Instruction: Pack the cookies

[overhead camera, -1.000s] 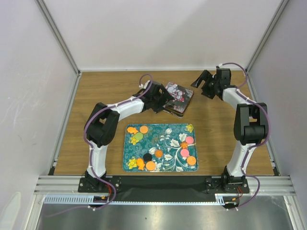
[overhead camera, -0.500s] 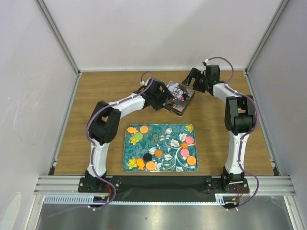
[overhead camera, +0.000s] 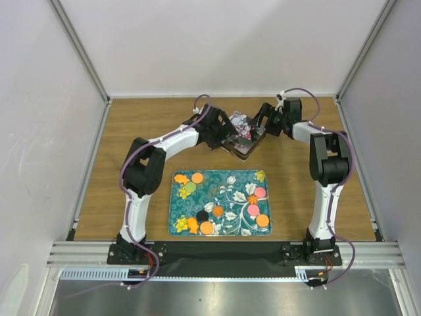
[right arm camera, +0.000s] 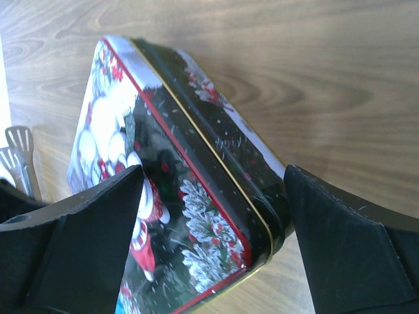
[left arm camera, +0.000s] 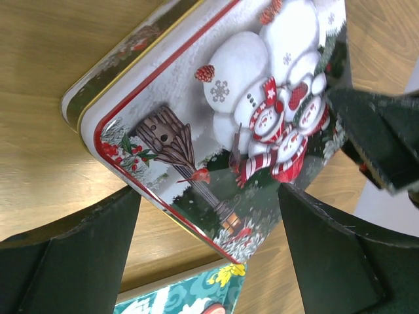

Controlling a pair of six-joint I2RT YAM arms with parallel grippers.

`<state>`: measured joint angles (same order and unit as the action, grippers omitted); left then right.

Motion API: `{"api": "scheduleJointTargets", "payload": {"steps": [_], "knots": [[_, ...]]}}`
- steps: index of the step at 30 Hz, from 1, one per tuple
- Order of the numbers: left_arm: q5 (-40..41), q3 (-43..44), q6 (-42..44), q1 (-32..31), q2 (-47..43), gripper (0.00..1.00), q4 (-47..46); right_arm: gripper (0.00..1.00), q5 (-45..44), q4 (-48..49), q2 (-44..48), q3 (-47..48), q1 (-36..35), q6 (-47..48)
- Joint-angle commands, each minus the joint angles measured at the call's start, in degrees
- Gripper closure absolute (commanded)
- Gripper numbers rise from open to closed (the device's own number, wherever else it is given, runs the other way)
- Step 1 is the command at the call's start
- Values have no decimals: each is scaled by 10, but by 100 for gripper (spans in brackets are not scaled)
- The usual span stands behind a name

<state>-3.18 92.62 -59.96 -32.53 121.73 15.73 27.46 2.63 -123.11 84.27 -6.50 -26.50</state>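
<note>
The cookies [overhead camera: 197, 178] are small orange, green, black and pink discs lying on the teal flowered tray [overhead camera: 230, 197]. Behind the tray stands a closed Christmas tin [overhead camera: 243, 139] with a snowman lid [left arm camera: 216, 118]. My left gripper [overhead camera: 225, 133] is at the tin's left corner. In the left wrist view that gripper [left arm camera: 209, 190] is open wide, its fingers astride the corner. My right gripper [overhead camera: 262, 122] is at the tin's far right corner. It [right arm camera: 213, 173] is open too, with the tin [right arm camera: 196, 150] between its fingers.
The tray's corner [left arm camera: 196, 291] shows just below the tin in the left wrist view. White walls with metal posts enclose the wooden table [overhead camera: 145, 125] on three sides.
My right gripper has swung left from the back right of the table to the tin's corner. The left gripper has nudged slightly along the tin's left side.
</note>
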Motion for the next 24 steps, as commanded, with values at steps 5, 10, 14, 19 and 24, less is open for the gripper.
{"api": "scheduleJointTargets", "payload": {"steps": [5, 10, 14, 19, 24], "knots": [[-8, 42, 37, 10, 7, 8, 8, 8, 45, 54, 62, -74, -6, -43], [-8, 53, 57, 10, 8, 8, 18, 11, 54, 77, 67, -98, -8, -58], [-16, 66, 71, 11, 16, 9, 29, 16, 58, 89, 70, -112, -11, -69], [-21, 72, 94, 9, 16, 9, 40, 20, 65, 105, 78, -131, -17, -83], [-17, 92, 121, 9, 21, 8, 65, 28, 70, 117, 91, -147, -27, -96]]}}
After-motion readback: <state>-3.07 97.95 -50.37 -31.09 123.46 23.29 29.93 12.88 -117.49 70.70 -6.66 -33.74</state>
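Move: The closed tin sits between my hands, its middle about 5 cm right of my left hand point, 1 cm ahead and 3 cm below. From my right hand point it is roughly 4 cm back, 4 cm left and 2 cm lower, with its right-hand corner between the open fingers. The cookie tray's middle lies some 25 cm back and 3 cm left of my left hand; its upper pink cookie is about 25 cm straight back from my right hand. I draw my right hand back about 4 cm, quickly at first, one finger over the lid and the other against the tin's right wall, and narrow that grip by roughly a quarter around the corner. My left hand eases about 2 cm left at the tin's left side, fingers staying wide, rolling slightly so its left side rises. ##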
